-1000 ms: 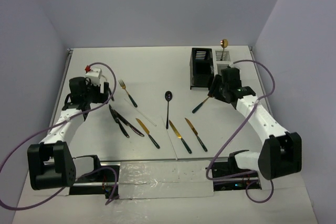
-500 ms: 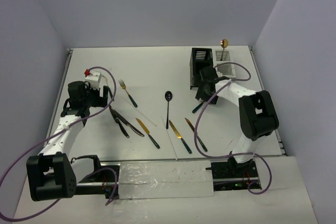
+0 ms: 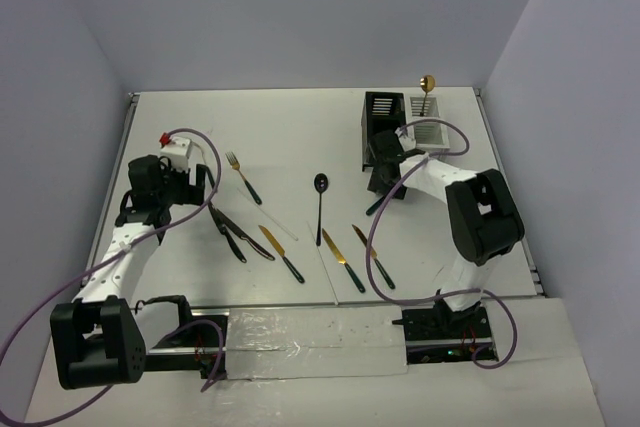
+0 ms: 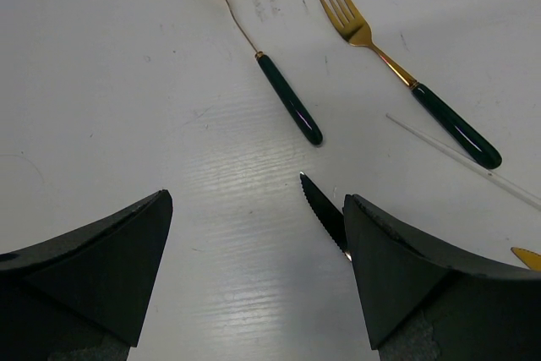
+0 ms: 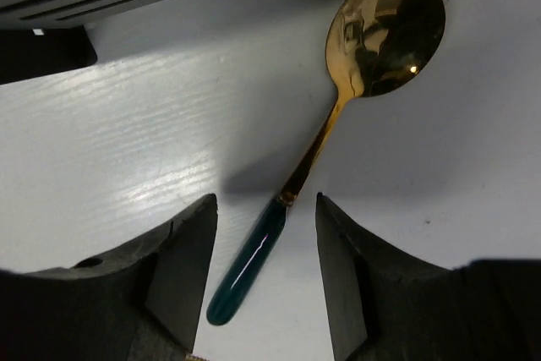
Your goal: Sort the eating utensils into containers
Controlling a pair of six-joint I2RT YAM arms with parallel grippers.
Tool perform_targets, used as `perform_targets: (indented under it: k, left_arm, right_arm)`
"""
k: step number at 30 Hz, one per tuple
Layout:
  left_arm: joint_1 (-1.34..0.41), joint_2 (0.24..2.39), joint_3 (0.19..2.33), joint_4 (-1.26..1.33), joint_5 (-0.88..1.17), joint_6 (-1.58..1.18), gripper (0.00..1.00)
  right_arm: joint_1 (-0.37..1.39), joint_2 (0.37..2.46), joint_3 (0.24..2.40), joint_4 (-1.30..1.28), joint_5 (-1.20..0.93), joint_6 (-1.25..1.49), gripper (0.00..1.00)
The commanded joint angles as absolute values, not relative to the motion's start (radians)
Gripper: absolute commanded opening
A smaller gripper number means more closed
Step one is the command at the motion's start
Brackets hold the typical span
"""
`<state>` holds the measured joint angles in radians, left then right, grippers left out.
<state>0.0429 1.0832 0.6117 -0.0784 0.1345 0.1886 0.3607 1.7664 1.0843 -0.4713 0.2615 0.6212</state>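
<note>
A gold spoon (image 5: 338, 116) with a dark green handle lies on the table just in front of the black container (image 3: 383, 127). My right gripper (image 5: 266, 209) is open and straddles that handle, with a gap on both sides. The white container (image 3: 428, 119) holds one upright gold spoon (image 3: 427, 82). My left gripper (image 4: 258, 234) stands wide open over bare table, and a black serrated knife tip (image 4: 325, 213) lies by its right finger. Two gold forks (image 4: 287, 107) (image 4: 406, 73) lie beyond it.
Between the arms lie a black spoon (image 3: 320, 197), two black knives (image 3: 235, 232), three gold knives (image 3: 282, 252) (image 3: 342, 259) (image 3: 372, 255) and two thin white sticks (image 3: 280, 225). Purple cables loop beside both arms. Side walls close in the table.
My right arm has swung in from the right and come down over the spoon by the black container, and its jaws have narrowed a little. The left gripper has shifted slightly and stays wide open.
</note>
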Motion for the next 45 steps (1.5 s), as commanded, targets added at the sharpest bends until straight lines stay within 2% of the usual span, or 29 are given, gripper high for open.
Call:
perform_targets:
  k: [1,6,11,16,30,33,37,40,45]
  left_arm:
    - [0.049,1.048,0.607,-0.025,0.132,0.193,0.93]
    - [0.049,1.04,0.601,-0.023,0.138,0.196,0.93]
    - [0.049,1.028,0.595,-0.015,0.126,0.201,0.93]
    - [0.049,1.023,0.594,-0.011,0.144,0.202,0.93]
    - [0.051,1.002,0.586,-0.009,0.13,0.209,0.93]
    - [0.051,0.996,0.586,-0.009,0.129,0.209,0.93]
    - [0.051,0.98,0.584,-0.009,0.123,0.209,0.93]
    - [0.051,0.97,0.581,-0.009,0.117,0.209,0.93]
    - [0.051,0.95,0.578,-0.009,0.109,0.21,0.93]
  right_arm:
    - [0.385,1.703,1.0,-0.462,0.285,0.681,0.57]
    - [0.39,1.597,0.914,-0.322,0.325,0.727,0.58]
    - [0.393,1.635,0.917,-0.336,0.348,0.747,0.59]
    - [0.397,1.546,0.85,-0.273,0.391,0.768,0.59]
    - [0.433,1.614,0.848,-0.348,0.368,0.788,0.56]
    - [0.439,1.6,0.831,-0.359,0.367,0.79,0.49]
    - [0.456,1.598,0.828,-0.387,0.367,0.779,0.32]
    - [0.457,1.589,0.819,-0.391,0.359,0.776,0.23]
    - [0.463,1.537,0.77,-0.432,0.301,0.759,0.14]
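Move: Under the open right fingers lies the gold spoon, its middle only about 2 cm ahead, 2 cm to the right and 1 cm below, handle pointing back and left. The black container stands some 18 cm ahead, with the white container roughly 17 cm ahead and 12 cm to the right of the hand. A knife lies about 15 cm back and 1 cm left. From the left hand the spoon is some 50 cm right, 4 cm ahead and 11 cm below. Drawing back about 4.5 cm from the black container and sinking barely 1 cm, the right hand slides its fingers from the spoon's neck to the green handle, fingers tipping up slightly as the hand turns a few degrees clockwise and partly back. Late on, still easing back, the fingers close and pinch the upper handle. The empty, open left hand rises about 2 cm. ##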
